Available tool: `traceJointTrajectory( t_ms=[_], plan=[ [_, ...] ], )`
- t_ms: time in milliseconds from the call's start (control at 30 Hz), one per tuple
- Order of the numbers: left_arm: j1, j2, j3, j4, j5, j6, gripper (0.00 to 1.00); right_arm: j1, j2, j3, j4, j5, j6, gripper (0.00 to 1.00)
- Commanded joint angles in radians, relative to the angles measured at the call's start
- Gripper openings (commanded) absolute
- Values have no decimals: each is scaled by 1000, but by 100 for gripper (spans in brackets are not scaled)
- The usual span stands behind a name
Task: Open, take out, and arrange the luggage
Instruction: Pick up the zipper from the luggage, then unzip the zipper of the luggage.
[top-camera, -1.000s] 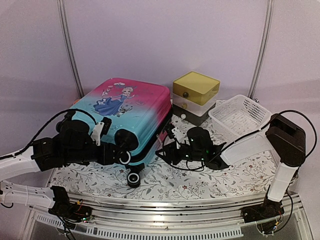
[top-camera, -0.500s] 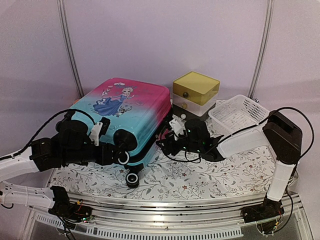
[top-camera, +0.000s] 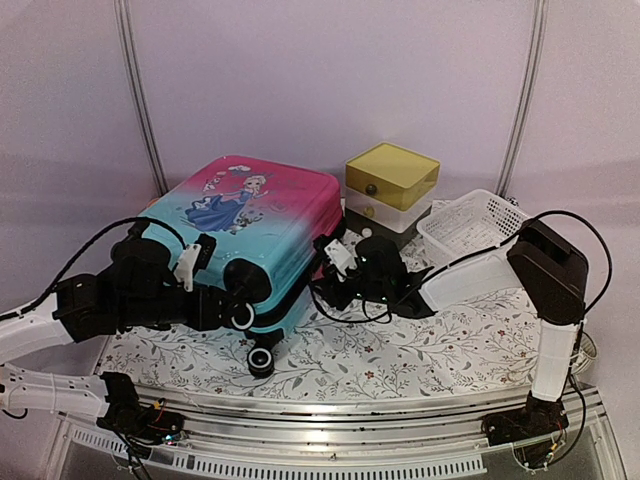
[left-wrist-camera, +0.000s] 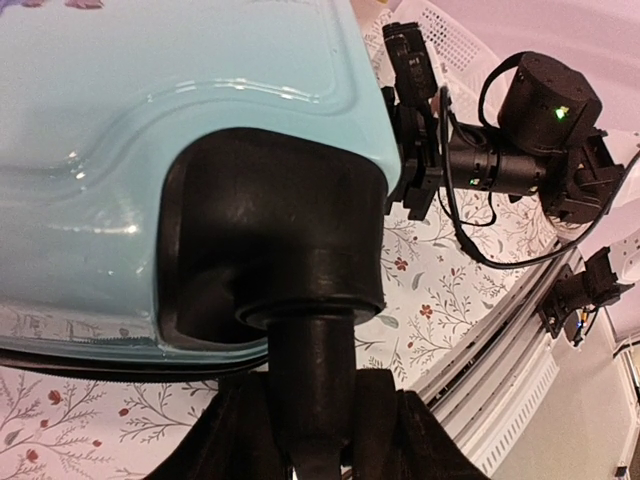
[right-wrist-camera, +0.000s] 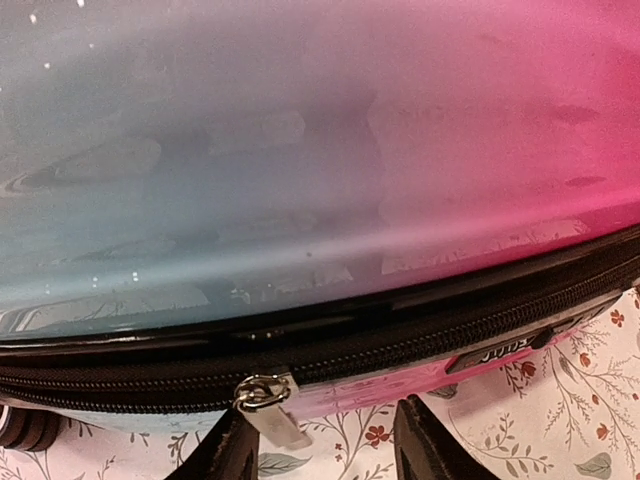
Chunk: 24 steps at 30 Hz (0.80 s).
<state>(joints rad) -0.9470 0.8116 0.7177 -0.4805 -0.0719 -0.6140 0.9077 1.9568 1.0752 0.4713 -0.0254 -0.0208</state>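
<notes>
The luggage (top-camera: 270, 215) lies flat on the flowered table, turquoise near me and pink at the far end, its black zipper band (right-wrist-camera: 400, 340) closed. My left gripper (top-camera: 243, 300) is at its near corner, shut on a black wheel (left-wrist-camera: 310, 400) that fills the gap between the fingers (left-wrist-camera: 400, 430). My right gripper (top-camera: 327, 272) is low against the case's right side, jaws apart. In the right wrist view the metal zipper pull (right-wrist-camera: 268, 410) hangs just inside the left finger (right-wrist-camera: 228, 452), not pinched. The shell (right-wrist-camera: 300, 150) fills that view.
A yellow-topped drawer box (top-camera: 390, 185) stands behind the right end of the case. A white mesh basket (top-camera: 475, 232) sits right of it. Another wheel (top-camera: 262, 360) points toward the front rail (top-camera: 350, 410). The flowered cloth (top-camera: 420, 350) covers the table.
My right arm has shifted a little forward, keeping its gripper beside the suitcase's zipper side. The left gripper has kept its hold on the wheel.
</notes>
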Motion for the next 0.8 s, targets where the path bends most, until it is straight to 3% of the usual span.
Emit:
traceJointTrajectory(
  t_ms=[0, 100, 167, 233, 500, 767],
  plan=[
    [-1, -36, 54, -8, 20, 15, 26, 1, 25, 46, -3, 40, -30, 44],
    [-2, -44, 54, -16, 15, 10, 26, 2, 28, 56, -5, 40, -44, 33],
    [-1, -51, 54, -21, 11, 8, 26, 0, 28, 61, -8, 41, -59, 13],
    [-2, -57, 54, -28, 6, 7, 26, -4, 23, 63, -13, 46, -67, 3],
    [-1, -86, 58, -73, -23, -2, 26, -101, -1, 76, -51, -60, -57, 2],
    [-2, -110, 63, -110, -40, -17, 25, -247, 68, 208, -185, -219, 47, 2]
  ],
)
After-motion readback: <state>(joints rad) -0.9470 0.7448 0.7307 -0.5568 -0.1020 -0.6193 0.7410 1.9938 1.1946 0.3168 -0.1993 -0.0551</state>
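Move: The zipper pull is practically between the right gripper's open fingers, about 1 cm to the left, level with the hand. The lower near wheel stands some 15 cm back and 12 cm left, 8 cm lower; the box stack is about 18 cm ahead and 13 cm to the right. From the left hand, the zipper pull lies roughly 9 cm ahead, 17 cm right and 9 cm lower. Hold the right gripper almost in place while shutting its fingers on the zipper pull, then draw the pull forward and to the right along the suitcase's seam, about 6 cm, speeding up as it goes. Keep the left gripper's hold on the suitcase's upper near wheel and let it ease some 1.5 cm left and slightly up. ##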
